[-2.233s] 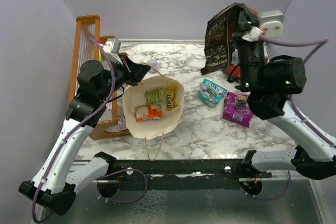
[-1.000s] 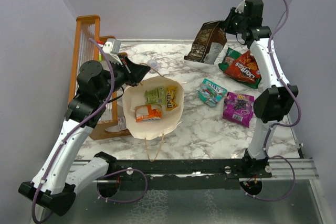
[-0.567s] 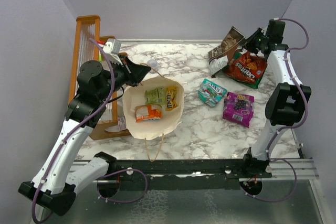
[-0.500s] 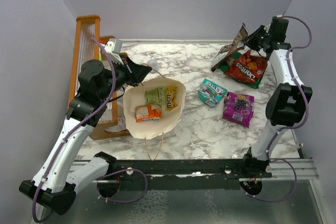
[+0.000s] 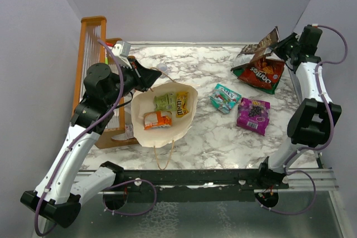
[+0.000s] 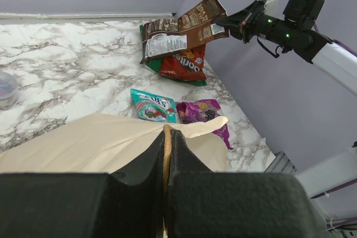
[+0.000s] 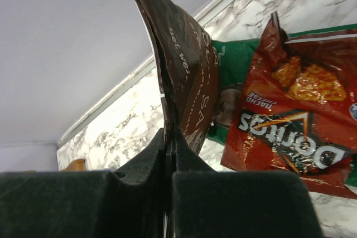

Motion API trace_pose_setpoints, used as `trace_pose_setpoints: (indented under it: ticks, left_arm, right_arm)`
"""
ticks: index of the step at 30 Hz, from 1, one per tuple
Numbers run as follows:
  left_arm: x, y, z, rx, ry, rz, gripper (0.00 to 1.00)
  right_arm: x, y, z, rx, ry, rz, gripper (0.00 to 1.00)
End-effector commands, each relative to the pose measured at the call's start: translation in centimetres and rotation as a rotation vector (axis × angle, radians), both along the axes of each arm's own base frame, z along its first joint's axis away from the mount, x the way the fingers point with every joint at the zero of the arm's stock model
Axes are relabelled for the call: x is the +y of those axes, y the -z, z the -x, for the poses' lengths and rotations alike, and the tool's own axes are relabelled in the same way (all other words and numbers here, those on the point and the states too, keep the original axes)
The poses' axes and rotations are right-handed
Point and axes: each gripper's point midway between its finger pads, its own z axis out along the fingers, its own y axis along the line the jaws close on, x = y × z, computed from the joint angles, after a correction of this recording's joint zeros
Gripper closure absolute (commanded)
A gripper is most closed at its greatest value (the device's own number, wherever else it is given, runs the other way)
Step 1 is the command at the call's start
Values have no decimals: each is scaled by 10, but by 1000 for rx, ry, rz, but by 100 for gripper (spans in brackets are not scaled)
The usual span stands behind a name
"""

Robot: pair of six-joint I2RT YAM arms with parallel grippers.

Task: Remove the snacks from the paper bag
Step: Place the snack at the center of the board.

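Observation:
The cream paper bag point(image 5: 162, 135) lies open at centre left with a green packet point(image 5: 163, 101), a yellow-brown candy pack point(image 5: 182, 103) and an orange packet point(image 5: 157, 119) inside. My left gripper point(image 5: 152, 76) is shut on the bag's tan loop handle point(image 6: 166, 137) at its far rim. At the far right corner, my right gripper point(image 5: 281, 43) is shut on the top edge of a brown chip bag point(image 5: 257, 45), which hangs over the red Doritos bag point(image 5: 261, 73). In the right wrist view the brown chip bag point(image 7: 187, 82) rises from between the jaws.
A green chip bag point(image 7: 228, 59) lies under the Doritos bag. A teal-pink packet point(image 5: 225, 98) and a purple pouch point(image 5: 252, 115) lie right of the paper bag. An orange-framed wooden rack point(image 5: 89, 54) stands at the left edge. A small clear cup point(image 5: 163, 71) sits behind the bag.
My right arm has swung the brown chip bag from high over the table out to the far right corner, low over the Doritos bag. The left arm has stayed still on the handle.

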Motion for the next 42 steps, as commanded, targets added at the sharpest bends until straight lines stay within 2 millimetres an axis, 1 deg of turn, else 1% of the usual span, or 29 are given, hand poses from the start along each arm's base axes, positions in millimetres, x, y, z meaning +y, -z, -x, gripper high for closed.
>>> trace_pose_setpoints:
  ticks: [1,5,7,9,11,13,15,18,19,21,23,24,25,28,30,32,35,38,40,42]
  left_arm:
    - [-2,-4,2,-24,19,-1,100]
    - [0,-4,3,-23,15,-4,100]
    - [0,-4,3,-24,17,-6,100]
    - [0,-4,3,-23,16,-7,100]
    - [-1,-4,3,-22,17,-6,100]
    - [-1,-4,3,-19,20,-1,100]
    - [-1,-4,3,-17,20,2,100]
    - [-1,-4,3,-17,18,2,100]
    - [-1,-5,3,-18,16,2,100]
    - [0,-6,3,-20,15,4,100]
    - [-1,-7,3,-24,16,5,100]
    - [-1,-8,3,-27,14,5,100]
    - [0,-10,2,-30,10,3,100]
    - [4,-16,-4,-50,-23,4,100]
    - [5,-21,-9,-64,-44,7,100]
    - [4,-26,-16,-74,-54,6,100]
    - [2,-37,-27,-98,-67,-4,100]
    - [2,-49,-36,-130,-79,-15,100]
    - [3,-65,-41,-178,-92,-26,100]
    - [3,-75,-47,-214,-98,-49,100]
  right_arm:
    - [-19,25,9,-16,30,1,99]
    - [-25,82,22,99,40,-5,99]
    - [-16,102,24,120,-13,-19,99]
    - [-3,117,24,135,-104,-50,99]
    - [6,125,23,154,-172,-74,97]
    - [9,132,23,176,-204,-77,94]
    - [5,136,23,188,-201,-54,91]
    - [-3,136,27,213,-174,2,86]
    - [-4,134,28,213,-176,15,82]
    - [-3,128,29,193,-198,39,71]
    - [0,118,32,174,-216,48,64]
    - [1,109,33,155,-225,55,61]
    - [4,100,34,133,-237,60,58]
    - [14,59,42,21,-286,96,50]
    - [26,31,50,-56,-323,110,44]
    - [42,9,61,-121,-380,120,39]
    - [70,-15,78,-183,-448,151,32]
    - [111,-29,96,-227,-545,180,30]
    - [140,-38,110,-257,-623,215,29]
    - [159,-44,122,-276,-671,241,29]
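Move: The brown bag is pinched at its right end in the right hand, its far part reaching left. The red Doritos bag it goes onto lies about 16 cm below this hand, some 3 cm ahead and 3 cm right; the green bag under it is 3 cm ahead, 2 cm left. On the table, the purple bag lies 21 cm back, 8 cm left, the teal bag 12 cm back, 20 cm left. From the left hand, the Doritos bag is roughly 46 cm right, 30 cm ahead and 30 cm below. Down about 15 cm and slightly back, the right hand lowers the brown bag onto the Doritos pile, opens wide and lets go. It then rises some 19 cm, swinging left and back towards the paper bag, turning roughly 30 degrees counter-clockwise and tipping up. Late on, the left hand, still pinching the paper bag's handle, eases forward and up. ##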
